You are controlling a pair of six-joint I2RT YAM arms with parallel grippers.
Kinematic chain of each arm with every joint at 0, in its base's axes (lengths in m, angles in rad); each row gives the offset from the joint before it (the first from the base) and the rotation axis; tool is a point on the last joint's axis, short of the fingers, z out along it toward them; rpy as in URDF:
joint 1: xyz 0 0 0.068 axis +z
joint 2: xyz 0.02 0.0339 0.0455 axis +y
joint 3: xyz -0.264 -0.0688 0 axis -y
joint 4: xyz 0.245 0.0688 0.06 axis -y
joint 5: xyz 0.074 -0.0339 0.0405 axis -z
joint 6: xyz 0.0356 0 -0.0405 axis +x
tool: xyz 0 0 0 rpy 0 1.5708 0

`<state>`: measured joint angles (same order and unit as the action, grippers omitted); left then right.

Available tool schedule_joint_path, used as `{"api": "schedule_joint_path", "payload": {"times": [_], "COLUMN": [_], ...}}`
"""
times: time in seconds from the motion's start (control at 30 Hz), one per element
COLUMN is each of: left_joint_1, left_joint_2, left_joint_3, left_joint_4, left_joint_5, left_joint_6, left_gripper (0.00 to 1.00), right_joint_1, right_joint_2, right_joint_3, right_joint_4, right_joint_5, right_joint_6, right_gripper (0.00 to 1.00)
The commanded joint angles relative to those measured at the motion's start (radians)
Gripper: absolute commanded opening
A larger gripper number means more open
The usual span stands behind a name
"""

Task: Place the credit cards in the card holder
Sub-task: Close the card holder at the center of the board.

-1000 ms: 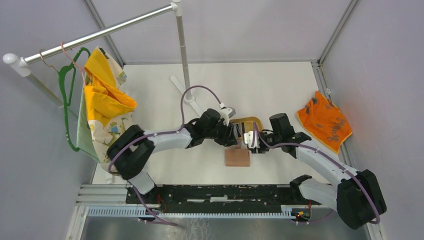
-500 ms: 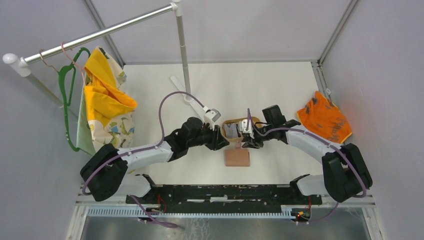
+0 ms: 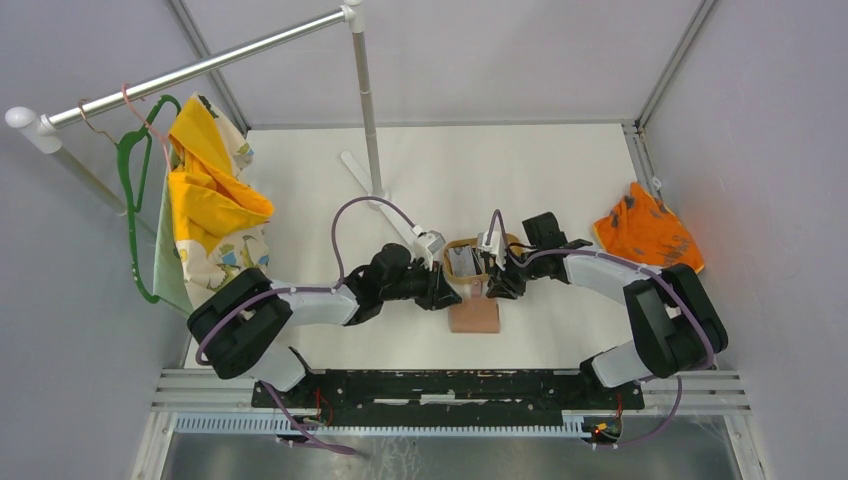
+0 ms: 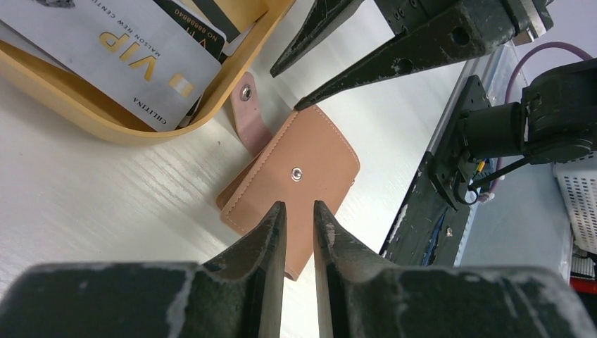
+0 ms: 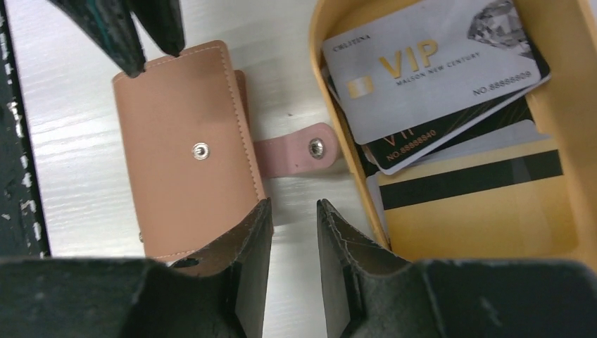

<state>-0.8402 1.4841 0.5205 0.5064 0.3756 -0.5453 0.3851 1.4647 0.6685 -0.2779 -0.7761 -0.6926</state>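
The card holder [image 3: 476, 318] is a reddish-brown leather wallet lying folded on the white table, its snap tab [image 5: 299, 151] flipped open toward the tan tray [image 3: 470, 241]. The credit cards lie in that tray: a white VIP card [image 5: 429, 67] on top, a black card [image 5: 450, 130] and a striped one [image 5: 464, 179] under it. My left gripper [image 4: 299, 205] hovers over the wallet's [image 4: 310, 169] left part, jaws narrowly open and empty. My right gripper [image 5: 292, 204] is low between the wallet [image 5: 183, 148] and the tray [image 5: 574, 105], also narrowly open and empty.
An orange cloth [image 3: 648, 240] lies at the right edge. A clothes rack pole [image 3: 366, 100] stands behind the tray, with yellow garments [image 3: 205, 200] and a green hanger [image 3: 130, 190] on its bar at the left. A black rail [image 3: 430, 385] runs along the near edge.
Both arms have shifted by the wallet and only the right one has come down, the right gripper now between wallet and tray. Both pairs of jaws have narrowed. The wallet and tray have not moved.
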Motion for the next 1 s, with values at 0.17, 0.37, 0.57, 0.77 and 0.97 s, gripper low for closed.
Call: {"api": "schedule_joint_path", "payload": {"times": [0.17,0.37,0.57,0.77,0.97], "left_joint_1": [-0.002,-0.002,-0.001,-0.002,-0.002], "left_joint_2": [-0.001,-0.09,-0.114,-0.115,-0.097], "left_joint_3": [-0.014,-0.046,-0.055,-0.058,-0.061], "left_joint_4": [0.094,0.085,0.081,0.081,0.095], "left_joint_5": [-0.016,-0.037,-0.025,-0.017,-0.001], "left_joint_6": [-0.02,0.005,0.016,0.019,0.016], "left_gripper": [0.27,0.29,0.29,0.29,0.29], "right_joint_1": [-0.002,-0.006,-0.018,-0.018,-0.019], "right_joint_2": [0.048,0.116,0.18,0.265,0.271], "right_joint_3": [0.068,0.136,0.212,0.265,0.267], "right_joint_4": [0.211,0.091,-0.087,-0.181,-0.192], "right_joint_5": [0.076,-0.069,-0.15,-0.166,-0.181], "right_joint_6": [0.15,0.063,-0.054,-0.109,-0.114], "right_gripper": [0.44,0.53,0.6,0.59,0.54]}}
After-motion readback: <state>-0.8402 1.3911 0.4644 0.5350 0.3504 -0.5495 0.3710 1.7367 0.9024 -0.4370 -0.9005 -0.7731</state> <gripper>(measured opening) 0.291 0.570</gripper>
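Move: The card holder's pink strap lies about 3 cm to the left of the right hand, 1 cm ahead and some 3 cm below. At that same depth, the closed card holder's middle is roughly 5 cm back and 3 cm left of the hand, and the card tray's middle about 7 cm ahead and 2 cm left. From the left hand the strap is around 4 cm to the right, 2 cm ahead and 6 cm lower. Forward first, the right hand runs about 4 cm towards the near edge of the card tray, its fingers spreading clearly wider. It then eases some 2 cm back and left and sinks about 2 cm, the wrist turning about 10 degrees, to bring the open fingers to either side of the pink strap. The left hand rises nearly 2 cm off above the holder, fingers empty. ##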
